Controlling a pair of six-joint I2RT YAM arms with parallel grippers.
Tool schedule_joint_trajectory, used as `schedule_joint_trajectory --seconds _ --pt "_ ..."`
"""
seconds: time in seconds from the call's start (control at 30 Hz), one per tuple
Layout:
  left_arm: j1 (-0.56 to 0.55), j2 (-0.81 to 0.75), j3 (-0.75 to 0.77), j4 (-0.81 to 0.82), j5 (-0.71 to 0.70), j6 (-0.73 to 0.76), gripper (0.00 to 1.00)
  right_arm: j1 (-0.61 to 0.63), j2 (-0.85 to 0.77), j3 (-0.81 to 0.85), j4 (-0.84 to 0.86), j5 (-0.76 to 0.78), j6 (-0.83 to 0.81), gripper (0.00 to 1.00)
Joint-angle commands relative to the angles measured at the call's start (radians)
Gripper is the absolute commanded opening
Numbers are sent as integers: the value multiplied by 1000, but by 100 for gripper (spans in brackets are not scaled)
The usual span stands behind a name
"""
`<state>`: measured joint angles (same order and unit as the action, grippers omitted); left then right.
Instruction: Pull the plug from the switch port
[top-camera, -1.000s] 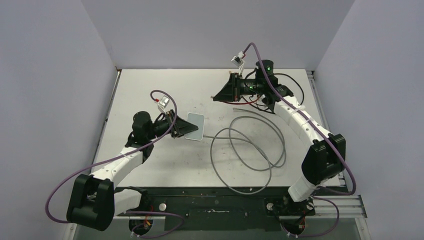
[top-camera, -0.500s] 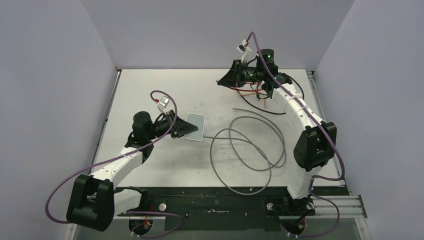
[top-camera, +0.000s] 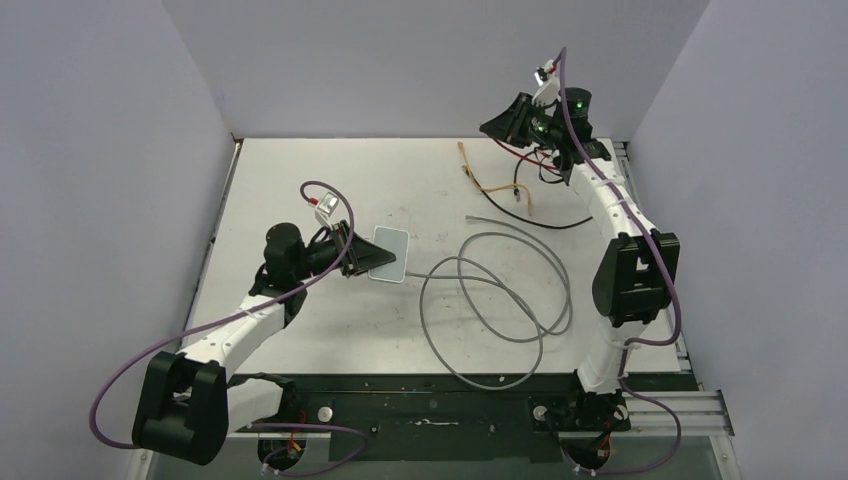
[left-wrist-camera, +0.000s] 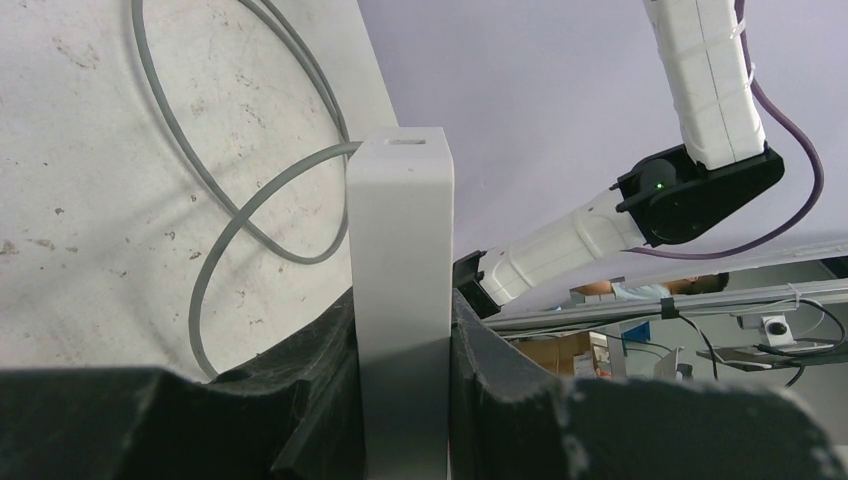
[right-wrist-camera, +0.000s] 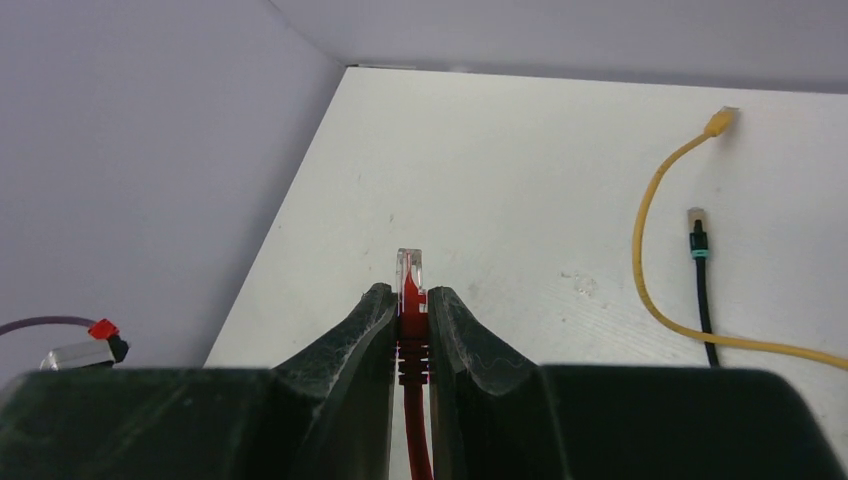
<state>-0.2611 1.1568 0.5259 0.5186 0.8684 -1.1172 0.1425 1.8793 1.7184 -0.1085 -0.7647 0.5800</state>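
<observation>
The pale grey-white switch box (top-camera: 390, 252) lies left of the table's middle, and my left gripper (top-camera: 358, 257) is shut on its near end. In the left wrist view the box (left-wrist-camera: 400, 230) stands edge-on between the black fingers (left-wrist-camera: 320, 360). A grey cable (left-wrist-camera: 300, 170) meets its far narrow edge; I cannot tell which socket there is the switch port. My right gripper (top-camera: 502, 121) hangs raised over the back right corner, far from the box. It is shut on a red plug (right-wrist-camera: 411, 278) with a clear tip, whose red cable runs back between the pads.
The grey cable (top-camera: 490, 300) lies in wide loops across the table's middle. A yellow cable (right-wrist-camera: 648, 250) and a black cable (right-wrist-camera: 699, 262) with a plug on its end lie near the back right. Purple-grey walls close in the table's left, back and right.
My right arm has swung from the middle back of the table up to the back right corner, carrying the red plug. The left gripper and the box have not moved.
</observation>
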Motion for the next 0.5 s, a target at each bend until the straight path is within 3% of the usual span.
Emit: schedule_joint_trajectory --seconds 0.0,0.47 --pt "-6 -32 18 15 15 20 0 -12 26 33 142 72 36 5" --pt "-4 -46 28 -12 11 30 0 -115 127 -84 280 130 90 5"
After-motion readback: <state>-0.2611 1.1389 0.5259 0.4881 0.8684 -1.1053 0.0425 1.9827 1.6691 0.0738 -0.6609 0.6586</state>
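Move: The right hand, holding the unplugged red plug, has the pile of already pulled yellow and black cables about 6 cm ahead, 9 to its right and 28 below. The black plug lies some 10 cm ahead and 3 left, the far yellow plug about 19 ahead and 4 left, both on the table. From the left hand, the cable pile is roughly 30 cm ahead, 38 right and 21 below. The right hand carries the red plug about 6 cm forward and right, sinking 4, turning some 10 degrees clockwise. ##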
